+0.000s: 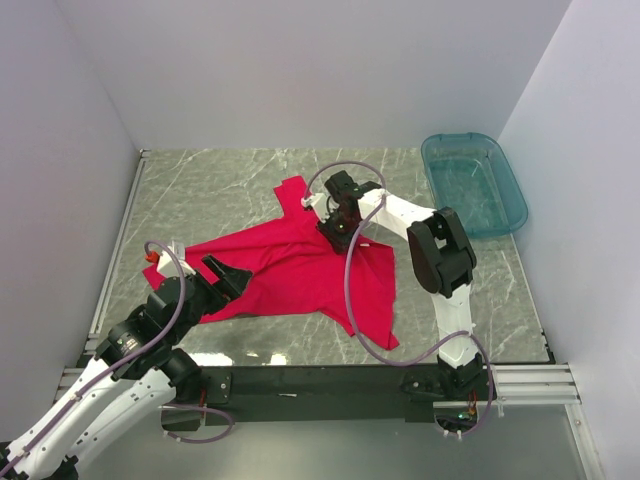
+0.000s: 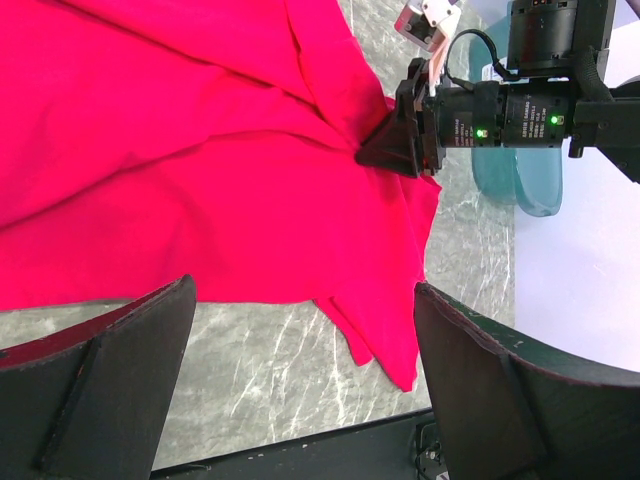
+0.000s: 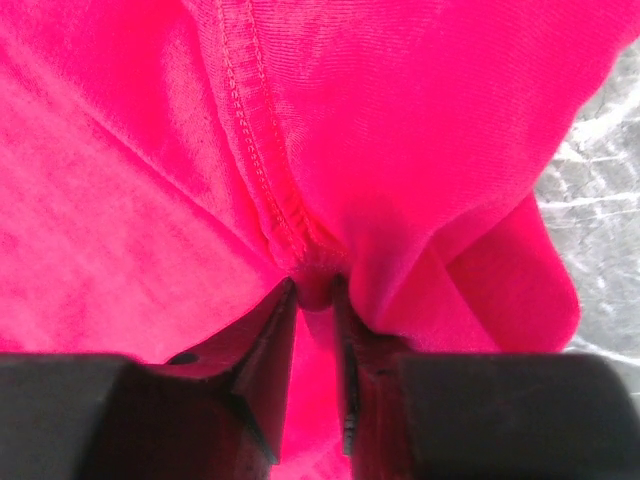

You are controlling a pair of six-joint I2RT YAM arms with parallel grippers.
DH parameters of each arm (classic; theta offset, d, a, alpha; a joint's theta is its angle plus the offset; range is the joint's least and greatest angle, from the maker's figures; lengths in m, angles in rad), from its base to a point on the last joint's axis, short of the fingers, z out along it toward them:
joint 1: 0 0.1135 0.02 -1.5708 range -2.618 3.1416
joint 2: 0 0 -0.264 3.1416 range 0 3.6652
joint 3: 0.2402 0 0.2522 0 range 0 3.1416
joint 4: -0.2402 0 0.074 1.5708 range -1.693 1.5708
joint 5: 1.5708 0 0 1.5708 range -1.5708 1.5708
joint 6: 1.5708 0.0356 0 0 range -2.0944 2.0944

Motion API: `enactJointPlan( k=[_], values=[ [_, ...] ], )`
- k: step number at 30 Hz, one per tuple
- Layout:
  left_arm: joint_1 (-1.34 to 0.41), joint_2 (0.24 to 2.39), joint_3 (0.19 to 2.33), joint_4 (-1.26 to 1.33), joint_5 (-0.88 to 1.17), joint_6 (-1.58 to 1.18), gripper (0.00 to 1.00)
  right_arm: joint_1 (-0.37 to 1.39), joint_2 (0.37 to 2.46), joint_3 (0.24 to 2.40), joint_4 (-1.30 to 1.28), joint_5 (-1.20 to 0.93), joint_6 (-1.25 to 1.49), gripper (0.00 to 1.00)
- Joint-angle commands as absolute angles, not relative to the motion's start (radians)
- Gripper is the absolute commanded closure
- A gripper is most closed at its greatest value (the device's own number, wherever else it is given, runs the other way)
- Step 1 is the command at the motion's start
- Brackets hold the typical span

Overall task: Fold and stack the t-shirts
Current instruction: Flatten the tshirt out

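Observation:
The red t-shirt point(image 1: 290, 275) lies crumpled and spread across the middle of the marble table. My right gripper point(image 1: 335, 232) comes down on its upper middle, the jaws shut on a small bunched fold. In the right wrist view that pinched fold of the t-shirt point(image 3: 400, 120) sits between the tips of the right gripper point(image 3: 315, 290), beside a stitched seam point(image 3: 255, 150). My left gripper point(image 1: 222, 275) stands open at the shirt's near-left edge with nothing in it. In the left wrist view the left gripper point(image 2: 305, 350) frames bare table and the t-shirt's point(image 2: 200, 150) hem, with the right gripper point(image 2: 375, 152) beyond.
A teal plastic bin point(image 1: 475, 185) stands at the back right of the table point(image 1: 230, 185), also visible as the bin point(image 2: 520, 185) behind the right arm. White walls close in the left, back and right sides. A black rail point(image 1: 320, 380) runs along the near edge.

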State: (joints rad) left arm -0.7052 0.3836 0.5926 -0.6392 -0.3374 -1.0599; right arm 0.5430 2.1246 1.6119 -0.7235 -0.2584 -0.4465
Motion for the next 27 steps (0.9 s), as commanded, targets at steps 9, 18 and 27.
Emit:
enactJointPlan(
  k=[9, 18, 27],
  values=[
    [-0.703, 0.385, 0.581, -0.603, -0.325, -1.063, 0.05, 0.523, 2.046, 1.660, -0.733, -0.293, -0.446, 1.00],
    [-0.703, 0.390, 0.583, -0.597, -0.321, -1.063, 0.05, 0.517, 2.036, 1.661, -0.735, -0.307, -0.442, 0.85],
    [-0.703, 0.391, 0.580, -0.594, -0.319, -1.066, 0.05, 0.517, 2.017, 1.660, -0.735, -0.314, -0.452, 1.00]
  ],
)
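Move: The right hand is down at the red t-shirt, pads astride a pinch of its seam fold right at the tips, about 1 cm below the hand point. A white tag shows some 6 cm to its right, level with it; the sleeve end lies roughly 13 cm ahead and 8 cm left, and the teal bin 13 cm ahead and 28 cm right. From the idle left hand that fold lies about 16 cm ahead, 17 cm right and 18 cm lower. With the hand nearly still, the right fingers shut from a third open onto the bit of seam fold between their tips, the wrist keeping its steep downward point. The hand then rises only about 1.5 cm, straight up off the low grasp, while the fingers ease slightly open and shut fully again, ending with the tips closed at the seam. ##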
